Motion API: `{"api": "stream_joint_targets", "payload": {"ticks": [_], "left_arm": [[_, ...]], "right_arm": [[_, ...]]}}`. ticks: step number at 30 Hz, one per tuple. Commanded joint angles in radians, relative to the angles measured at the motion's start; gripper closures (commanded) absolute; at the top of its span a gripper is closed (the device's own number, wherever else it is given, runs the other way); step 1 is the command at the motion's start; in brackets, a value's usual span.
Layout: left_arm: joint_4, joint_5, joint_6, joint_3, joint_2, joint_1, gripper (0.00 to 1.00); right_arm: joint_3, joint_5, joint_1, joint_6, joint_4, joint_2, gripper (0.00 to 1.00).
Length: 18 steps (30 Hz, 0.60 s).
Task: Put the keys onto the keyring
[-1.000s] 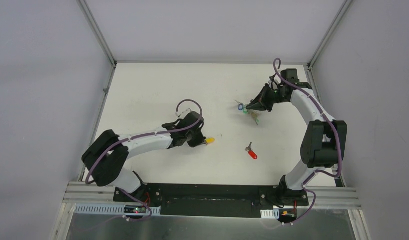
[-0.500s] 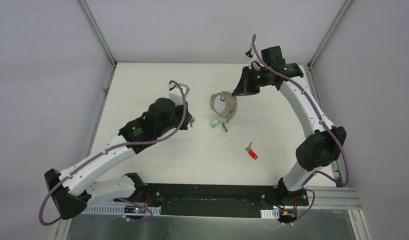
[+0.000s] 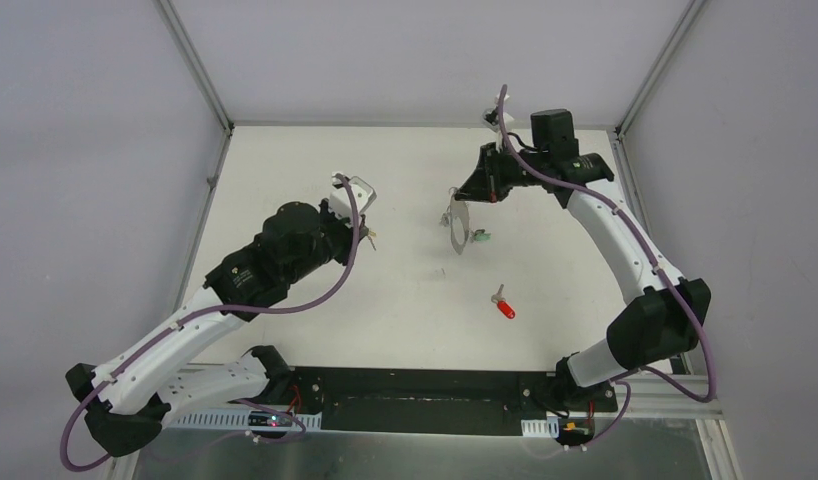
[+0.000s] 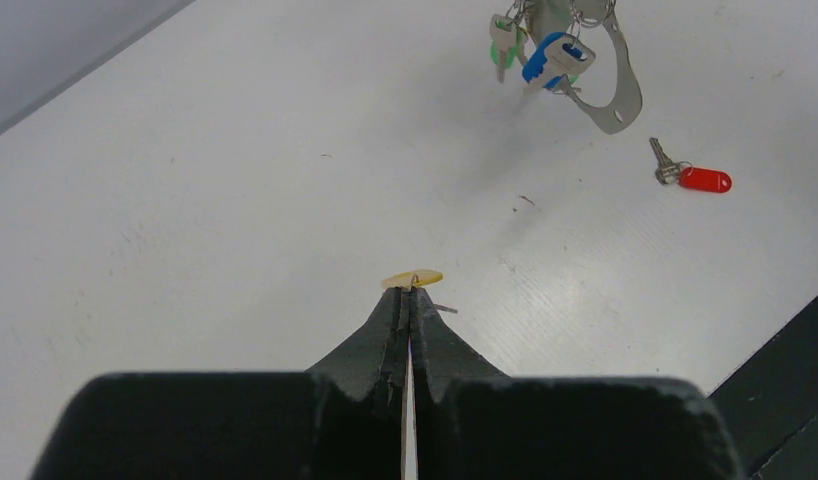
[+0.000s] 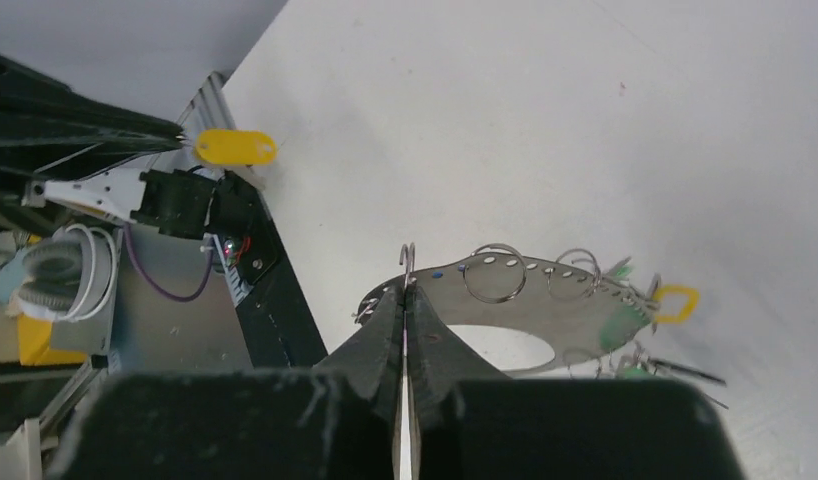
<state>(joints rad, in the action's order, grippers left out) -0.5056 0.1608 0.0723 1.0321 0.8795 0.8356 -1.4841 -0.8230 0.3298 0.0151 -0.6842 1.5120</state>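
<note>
My left gripper (image 4: 412, 292) is shut on a key with a yellow tag (image 4: 412, 278) and holds it above the white table; in the top view that gripper (image 3: 368, 236) is left of centre. My right gripper (image 5: 406, 290) is shut on the edge of the keyring (image 5: 545, 300), a flat grey band with holes, and it hangs in the air (image 3: 458, 225). Small split rings and green (image 4: 500, 45), blue (image 4: 550, 58) and yellow (image 5: 675, 300) keys dangle from it. A red-tagged key (image 3: 503, 307) lies loose on the table.
Grey walls and aluminium posts (image 3: 195, 65) close the table on three sides. A black base strip (image 3: 415, 385) runs along the near edge. The left arm's yellow tag (image 5: 235, 147) shows at the upper left of the right wrist view.
The left arm lifted the yellow-tagged key off the table and swung up and back. The right arm raised the keyring off the table, and it now hangs nearly edge-on.
</note>
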Motion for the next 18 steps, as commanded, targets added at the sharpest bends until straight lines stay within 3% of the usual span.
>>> {"api": "stream_joint_targets", "payload": {"ticks": [1,6,10,18], "left_arm": [[-0.003,-0.092,0.084,0.055,0.003,-0.011,1.00],[-0.002,-0.154,0.136,0.073,0.021,-0.010,1.00],[0.003,-0.277,0.208,0.078,0.023,-0.011,1.00],[0.018,-0.350,0.231,0.108,0.035,-0.011,1.00]], "right_arm": [[0.006,-0.250,0.006,-0.105,0.154,-0.047,1.00],[0.039,-0.428,0.028,-0.233,0.152,-0.057,1.00],[0.087,-0.426,0.069,-0.418,0.111,-0.101,1.00],[0.198,-0.438,0.118,-0.673,0.117,-0.197,1.00]]}}
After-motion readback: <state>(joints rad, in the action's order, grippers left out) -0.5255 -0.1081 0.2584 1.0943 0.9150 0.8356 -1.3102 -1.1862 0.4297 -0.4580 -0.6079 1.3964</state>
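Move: My left hand holds the yellow key. It is bound for the keyring's top ring, pinched in my right fingers about 8 cm ahead, 19 cm to the right and 2 cm lower; the keyring's plate hangs some 4 cm back of that ring and 6 cm below it. From my right hand the yellow key is about 8 cm back and 18 cm left, nearly level. The red key lies on the table roughly 11 cm back, 12 cm right and 27 cm below my right hand. I draw the keyring back about 8 cm with my right hand, bearing a little left towards the yellow key, while that wrist swings some 30 degrees counter-clockwise and rolls. My left hand brings the yellow key to meet it, about 3 cm right and 2 cm back with a slight rise, turning clockwise. Both grips stay shut. ##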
